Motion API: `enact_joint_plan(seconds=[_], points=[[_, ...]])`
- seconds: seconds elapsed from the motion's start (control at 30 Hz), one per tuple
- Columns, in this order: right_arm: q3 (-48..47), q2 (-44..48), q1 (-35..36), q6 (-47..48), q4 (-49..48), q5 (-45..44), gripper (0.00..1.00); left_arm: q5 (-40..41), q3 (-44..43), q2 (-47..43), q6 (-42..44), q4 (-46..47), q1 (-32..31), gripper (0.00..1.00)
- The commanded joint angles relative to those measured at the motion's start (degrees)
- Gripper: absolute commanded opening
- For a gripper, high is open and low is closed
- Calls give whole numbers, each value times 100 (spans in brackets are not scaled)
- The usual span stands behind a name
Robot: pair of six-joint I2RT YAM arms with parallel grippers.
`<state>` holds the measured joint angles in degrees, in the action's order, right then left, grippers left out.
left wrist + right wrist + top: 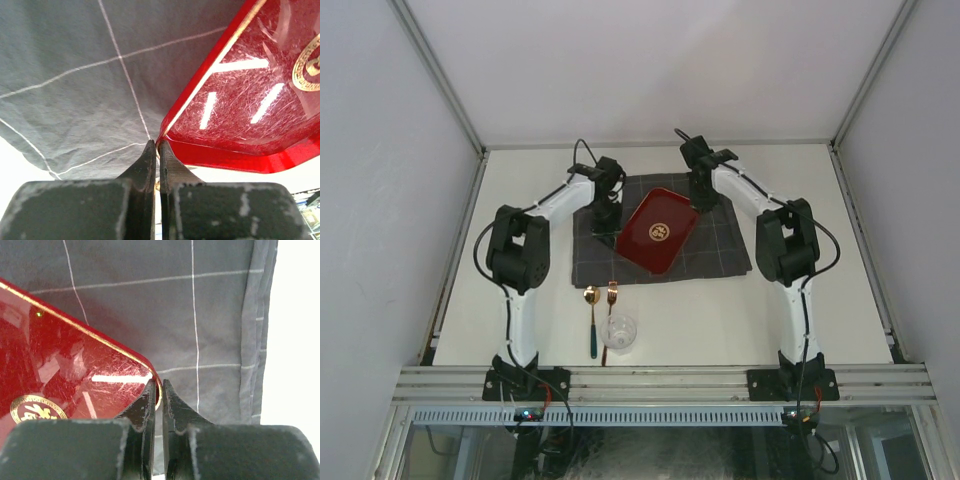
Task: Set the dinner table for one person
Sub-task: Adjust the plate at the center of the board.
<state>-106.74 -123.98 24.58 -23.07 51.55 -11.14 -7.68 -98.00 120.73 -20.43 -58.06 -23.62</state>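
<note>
On the off-white dinner table [740,320] a dark grey checked cloth [720,250] lies spread, and a red tray [658,232] with a gold emblem rests on it at an angle. My left gripper [607,224] sits at the tray's left corner. In the left wrist view its tips [158,145] are shut on the tray's rim [170,131]. My right gripper [701,200] is at the far right corner. In the right wrist view it [158,385] is pinched shut over the tray's gold-edged rim [159,390].
Near the front edge lie a gold spoon with a teal handle [592,322] and a rose-gold fork [609,318], side by side. A clear glass [619,333] stands just right of them. An aluminium rail [660,380] runs along the near edge, and white walls close the sides.
</note>
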Motion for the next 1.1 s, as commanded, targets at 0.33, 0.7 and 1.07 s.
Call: enact_joint_plan(seconds=[0.33, 0.7, 1.07], points=[[-1027, -704, 35, 215, 208, 435, 0, -532, 609, -579, -276, 771, -677, 0], [-1485, -1009, 12, 239, 340, 593, 0, -595, 636, -659, -334, 841, -823, 0], [-1969, -1233, 102, 303, 549, 744, 0, -588, 587, -787, -393, 997, -981, 0]])
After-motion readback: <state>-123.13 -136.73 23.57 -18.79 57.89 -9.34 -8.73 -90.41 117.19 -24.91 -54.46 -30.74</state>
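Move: The fingers of both hands are already shut on opposite corners of the red plate. Its middle, over the middle of the cloth, lies about 10 cm right of the left hand and 3 cm ahead, and some 9 cm left of the right hand and 5 cm back, with the cloth roughly 4 cm below the left hand and 6 below the right. The glass stands about 19 cm back of the left hand, 1 cm to its right; the fork lies 17 cm back, 2 cm left. Keeping its hold on the near-left corner, the left hand draws that corner back about 4.5 cm and nearly as far to the right, quickly at first and dipping some 2 cm, then slower while easing up about 1 cm. The right hand, still holding the far-right corner, edges forward and sinks about 2.5 cm towards the cloth, then goes on forward at that height to some 3 cm in all, so the two work against each other to turn the plate counter-clockwise. ##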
